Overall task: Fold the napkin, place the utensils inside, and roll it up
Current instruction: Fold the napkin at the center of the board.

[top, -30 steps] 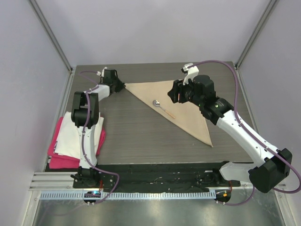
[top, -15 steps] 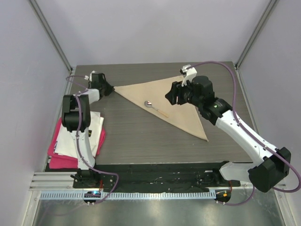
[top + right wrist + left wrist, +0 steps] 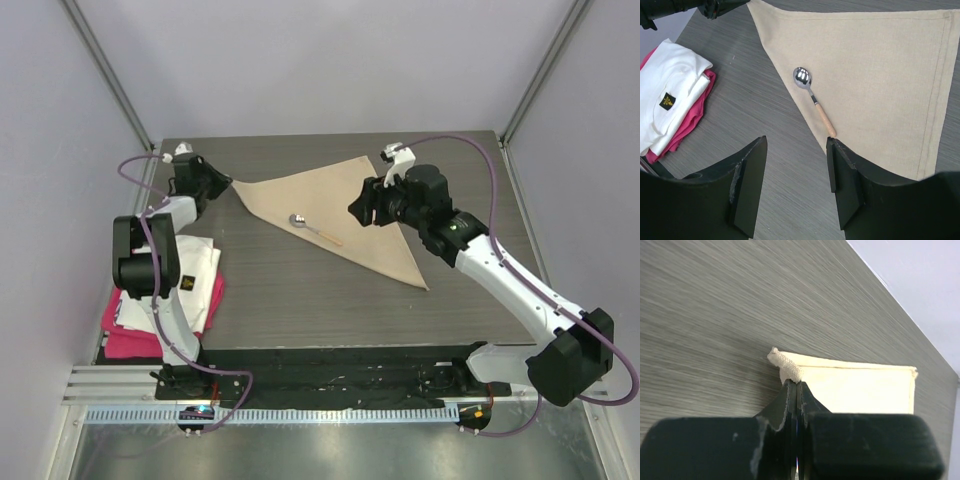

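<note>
The beige napkin (image 3: pixel 350 205) lies folded into a triangle on the dark table. My left gripper (image 3: pixel 228 183) is shut on the napkin's left corner (image 3: pixel 785 365), pinching a small bunch of cloth. A spoon (image 3: pixel 312 228) with a silver bowl and wooden handle rests on the napkin near its lower folded edge; the right wrist view shows the spoon (image 3: pixel 814 101) too. My right gripper (image 3: pixel 362 208) hangs open above the napkin (image 3: pixel 880 70), just right of the spoon, with nothing between its fingers.
A white cloth (image 3: pixel 193 311) with a dark logo lies on a pink-red cloth (image 3: pixel 125 340) at the table's left edge, beside the left arm. The table's grey walls rise at the back and sides.
The left gripper has pulled the napkin's corner leftward across the table. Napkin and spoon have slid left with it, and the right gripper has followed slightly left.
</note>
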{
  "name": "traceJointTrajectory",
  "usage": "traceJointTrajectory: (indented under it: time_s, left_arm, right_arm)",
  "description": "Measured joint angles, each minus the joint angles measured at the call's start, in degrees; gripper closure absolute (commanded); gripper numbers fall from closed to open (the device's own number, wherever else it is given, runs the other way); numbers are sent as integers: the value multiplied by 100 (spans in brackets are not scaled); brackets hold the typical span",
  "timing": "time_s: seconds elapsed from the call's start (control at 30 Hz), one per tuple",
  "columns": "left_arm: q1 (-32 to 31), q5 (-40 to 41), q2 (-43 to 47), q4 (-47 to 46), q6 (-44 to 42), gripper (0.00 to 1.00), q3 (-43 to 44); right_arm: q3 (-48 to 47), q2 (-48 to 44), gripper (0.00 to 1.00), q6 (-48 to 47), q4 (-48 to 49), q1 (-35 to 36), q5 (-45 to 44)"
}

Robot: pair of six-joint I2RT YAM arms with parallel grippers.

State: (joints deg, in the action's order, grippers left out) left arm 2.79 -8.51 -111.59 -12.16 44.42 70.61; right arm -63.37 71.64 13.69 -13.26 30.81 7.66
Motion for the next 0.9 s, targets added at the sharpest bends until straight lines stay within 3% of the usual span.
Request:
traceJointTrajectory:
  time_s: [0.2,0.63,0.9]
  left_arm:
    - [-286,-304,13,-177,-15,100,-48]
    - [-1692,-782,87,-531,42,100,-363]
    - [-2098,-1060,85,-780,72,100,-542]
  right_arm:
    - [125,-2,41,4,0,0,2]
    - [234,-2,42,31,50,0,92]
    - [267,-2,41,85,114,0,127]
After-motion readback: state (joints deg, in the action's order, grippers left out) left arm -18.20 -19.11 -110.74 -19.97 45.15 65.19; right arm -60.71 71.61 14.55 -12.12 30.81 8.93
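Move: The left gripper already pinches the napkin's left corner, held up some 8 cm over the board. The spoon, lying on the napkin, has its middle about 27 cm to the right and 12 cm back from there; the napkin's own middle is some 34 cm right and 5 cm back, its far corner about 43 cm right and 12 cm ahead. From the waiting right gripper the spoon lies roughly 10 cm ahead, 13 cm left and 23 cm below. Sweep the left gripper, fingers still shut on the napkin's corner, some 22 cm to the right and then increasingly back too, about 7 cm in all, at a level height, carrying the corner inward over the napkin to the bowl end of the spoon. Turn the wrist about 30 degrees clockwise along the way. ##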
